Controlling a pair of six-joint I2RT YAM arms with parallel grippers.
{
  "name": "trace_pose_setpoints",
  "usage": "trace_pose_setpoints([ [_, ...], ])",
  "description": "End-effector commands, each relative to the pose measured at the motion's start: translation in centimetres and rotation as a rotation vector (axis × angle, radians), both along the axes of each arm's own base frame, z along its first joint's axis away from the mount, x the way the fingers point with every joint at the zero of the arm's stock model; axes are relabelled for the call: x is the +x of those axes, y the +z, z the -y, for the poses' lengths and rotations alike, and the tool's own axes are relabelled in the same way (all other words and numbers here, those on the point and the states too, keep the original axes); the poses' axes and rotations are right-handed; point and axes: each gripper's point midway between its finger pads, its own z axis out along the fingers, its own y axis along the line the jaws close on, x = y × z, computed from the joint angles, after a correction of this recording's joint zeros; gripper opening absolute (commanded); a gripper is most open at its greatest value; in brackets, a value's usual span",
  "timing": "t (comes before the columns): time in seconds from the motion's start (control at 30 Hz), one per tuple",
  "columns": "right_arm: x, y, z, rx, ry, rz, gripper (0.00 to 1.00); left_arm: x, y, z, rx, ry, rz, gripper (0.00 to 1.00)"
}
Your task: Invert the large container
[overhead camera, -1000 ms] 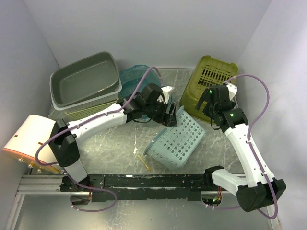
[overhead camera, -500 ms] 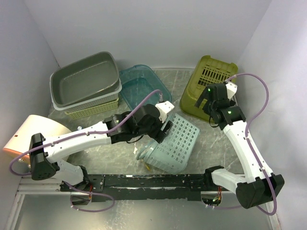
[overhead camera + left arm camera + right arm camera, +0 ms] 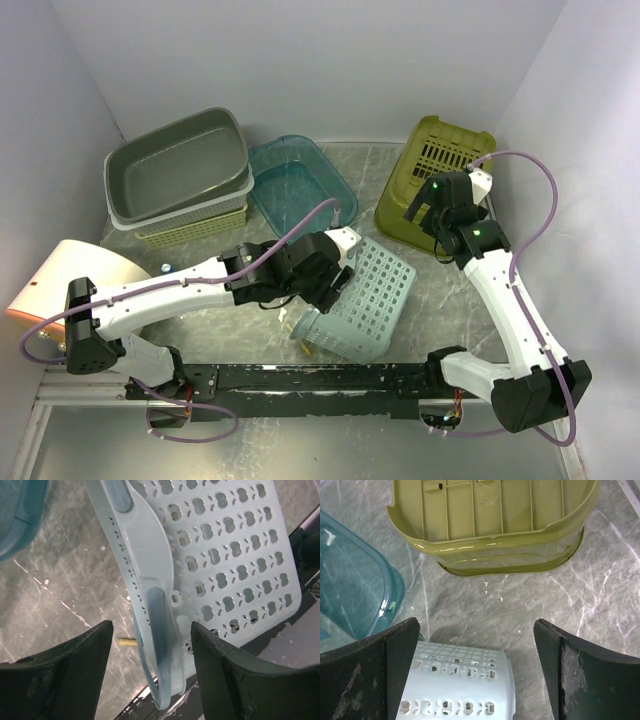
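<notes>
A light blue perforated basket [image 3: 368,293] lies tipped on its side in the table's middle, its rim toward the left. It also shows in the left wrist view [image 3: 225,555] and the right wrist view [image 3: 460,685]. My left gripper [image 3: 338,285] is open, its fingers straddling the basket's rim and handle [image 3: 157,625] without closing on them. My right gripper [image 3: 424,216] is open and empty, hovering above the table between the blue basket and an olive-green basket [image 3: 432,178] that lies overturned at the back right [image 3: 495,520].
A clear teal container [image 3: 296,186] sits at the back centre. A grey tub [image 3: 178,165] is stacked on a pale green basket at the back left. A small yellow stick [image 3: 125,641] lies by the blue basket's rim. A white and orange box [image 3: 50,290] stands at the left edge.
My left arm has drawn back toward the near edge, uncovering the teal container. The blue basket has shifted only slightly. The right arm has barely moved.
</notes>
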Motion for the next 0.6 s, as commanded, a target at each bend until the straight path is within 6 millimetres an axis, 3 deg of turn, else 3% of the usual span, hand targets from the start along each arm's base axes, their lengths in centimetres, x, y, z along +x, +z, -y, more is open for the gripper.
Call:
trace_pose_setpoints([
  [0.0, 0.5, 0.1, -0.1, 0.009, 0.001, 0.016, 0.99, -1.7, -1.0, -0.3, 0.036, 0.020, -0.075, 0.71],
  [0.17, 0.8, 0.4, -0.3, 0.011, 0.010, 0.019, 0.99, -1.8, -2.7, -0.1, 0.067, 0.037, -0.080, 0.59],
  [0.37, 0.5, 0.7, -0.7, 0.015, 0.044, 0.023, 0.99, -0.9, -2.8, 0.2, 0.055, 0.074, -0.046, 0.26],
  [0.57, -1.8, -0.6, -4.6, 0.150, 0.259, -0.013, 0.99, -0.5, -2.6, 0.2, 0.018, 0.083, -0.058, 0.07],
])
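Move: The light blue basket's rim handle runs between the left hand's open fingers, its nearest stretch about 1 cm back, 1 cm to the right and 2 cm below. The body, perforated side up, has its middle about 7 cm to the right, level fore and aft, and 8 cm below. The teal tray lies some 28 cm ahead and 6 cm left; the pencil about 5 cm back and 6 cm left. From the right hand the handle is roughly 22 cm left, 16 cm back and 5 cm lower. The left fingers pinch the light blue basket's rim handle, closing nearly shut on it after the hand sinks about 2 cm and draws back some 1 cm to straddle it; the wrist barely turns as they squeeze. Towards the end the open, empty right hand starts drifting left, some 2 cm, turning slightly counter-clockwise. ##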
